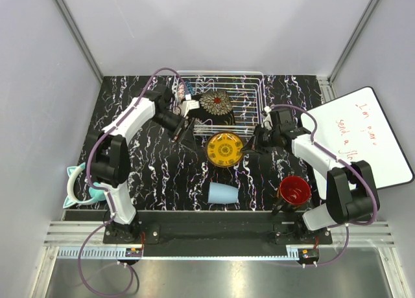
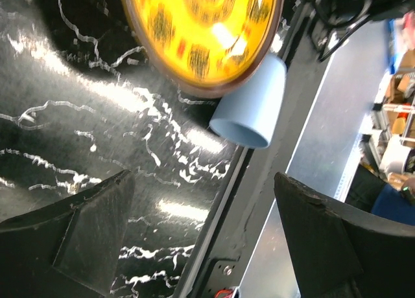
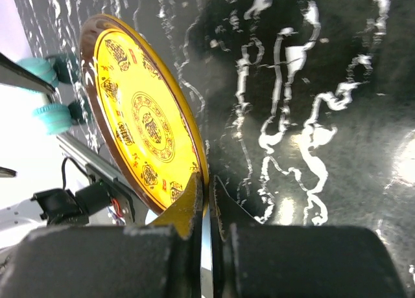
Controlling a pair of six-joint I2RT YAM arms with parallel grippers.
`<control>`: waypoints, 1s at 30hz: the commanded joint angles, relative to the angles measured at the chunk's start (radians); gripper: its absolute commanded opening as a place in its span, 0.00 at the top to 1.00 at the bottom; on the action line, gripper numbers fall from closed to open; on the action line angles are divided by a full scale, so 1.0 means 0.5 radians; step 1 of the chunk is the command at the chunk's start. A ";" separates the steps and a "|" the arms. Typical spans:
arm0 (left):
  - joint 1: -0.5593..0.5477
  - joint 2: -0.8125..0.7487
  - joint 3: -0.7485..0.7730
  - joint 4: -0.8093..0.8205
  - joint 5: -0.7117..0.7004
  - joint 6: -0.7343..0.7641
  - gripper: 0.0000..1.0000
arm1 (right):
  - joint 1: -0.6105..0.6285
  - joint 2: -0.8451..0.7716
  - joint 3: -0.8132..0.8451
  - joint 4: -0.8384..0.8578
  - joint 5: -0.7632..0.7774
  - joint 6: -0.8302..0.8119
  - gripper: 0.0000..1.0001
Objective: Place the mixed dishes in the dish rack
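Note:
The yellow ornate round plate [image 1: 224, 149] is just in front of the white wire dish rack [image 1: 249, 94]. My right gripper [image 1: 248, 148] is shut on the plate's right rim. In the right wrist view the plate [image 3: 146, 123] stands tilted over the table, its rim pinched in that gripper [image 3: 209, 188]. My left gripper [image 1: 184, 132] hangs open and empty by the rack's front left corner. Its wrist view shows the plate [image 2: 201, 32] and the light-blue cup [image 2: 249, 107] beyond the gripper [image 2: 204, 207]. A black plate with a beige flower pattern [image 1: 215, 103] sits in the rack. The cup [image 1: 222, 194] lies on its side. The red-inside mug [image 1: 294, 190] stands near the right arm.
Teal rounded items [image 1: 81, 188] sit at the table's left edge and show again as teal items [image 3: 52, 116] in the right wrist view. A whiteboard [image 1: 369, 136] with red writing lies at the right. Grey walls close in the sides and back.

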 commanded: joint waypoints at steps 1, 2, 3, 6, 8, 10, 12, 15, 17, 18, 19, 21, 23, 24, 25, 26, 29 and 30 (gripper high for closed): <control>-0.007 -0.056 0.179 0.051 0.197 -0.110 0.09 | 0.078 -0.073 0.198 -0.029 -0.084 -0.044 1.00; -0.010 -0.059 0.216 0.057 0.200 -0.122 0.09 | 0.099 -0.073 0.222 -0.057 -0.084 -0.056 1.00; -0.016 -0.056 0.234 0.066 0.197 -0.153 0.09 | 0.105 -0.076 0.250 -0.075 -0.084 -0.062 1.00; -0.017 -0.059 0.287 0.097 0.179 -0.181 0.09 | 0.118 -0.082 0.385 -0.139 -0.081 -0.071 1.00; -0.017 -0.056 0.317 0.109 0.170 -0.190 0.09 | 0.121 -0.085 0.428 -0.176 -0.081 -0.074 1.00; -0.020 -0.050 0.342 0.130 0.176 -0.220 0.09 | 0.130 -0.079 0.477 -0.189 -0.087 -0.077 1.00; -0.020 -0.034 0.388 0.143 0.194 -0.257 0.09 | 0.139 -0.067 0.520 -0.198 -0.090 -0.080 1.00; -0.026 -0.013 0.452 0.164 0.206 -0.294 0.09 | 0.164 -0.036 0.578 -0.210 -0.096 -0.086 1.00; -0.029 0.005 0.511 0.189 0.225 -0.337 0.09 | 0.176 -0.021 0.606 -0.232 -0.096 -0.099 1.00; -0.029 0.027 0.538 0.192 0.240 -0.355 0.09 | 0.179 -0.009 0.639 -0.238 -0.093 -0.099 1.00; -0.029 0.039 0.596 0.201 0.255 -0.380 0.09 | 0.188 -0.006 0.652 -0.244 -0.096 -0.102 1.00; -0.032 0.070 0.639 0.216 0.292 -0.429 0.09 | 0.197 0.001 0.710 -0.256 -0.103 -0.099 1.00; -0.035 0.088 0.692 0.238 0.298 -0.460 0.09 | 0.201 0.004 0.756 -0.281 -0.115 -0.096 1.00; -0.035 0.100 0.707 0.244 0.298 -0.466 0.09 | 0.201 0.001 0.802 -0.287 -0.118 -0.096 1.00; -0.035 0.104 0.734 0.244 0.298 -0.472 0.09 | 0.198 0.001 0.827 -0.296 -0.121 -0.096 1.00; -0.035 0.113 0.744 0.244 0.302 -0.481 0.09 | 0.204 0.004 0.848 -0.302 -0.124 -0.093 1.00; -0.035 0.116 0.771 0.250 0.311 -0.494 0.09 | 0.201 0.007 0.922 -0.318 -0.127 -0.087 1.00; -0.035 0.119 0.784 0.259 0.314 -0.503 0.12 | 0.204 0.010 0.934 -0.318 -0.133 -0.084 1.00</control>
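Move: The right hand already pinches the yellow plate by its edge, the plate's middle about 7 cm to its left and a little lower. The dish rack's middle is some 16 cm ahead, 9 cm left and 6 cm below; the blue cup lies 16 cm back and 8 cm left. From the open left hand, the plate's middle is about 12 cm right, 1 cm back and 4 cm lower. Right hand lifts the pinched plate some 12 cm and leftward; open left hand rises forward about 10 cm towards it. ##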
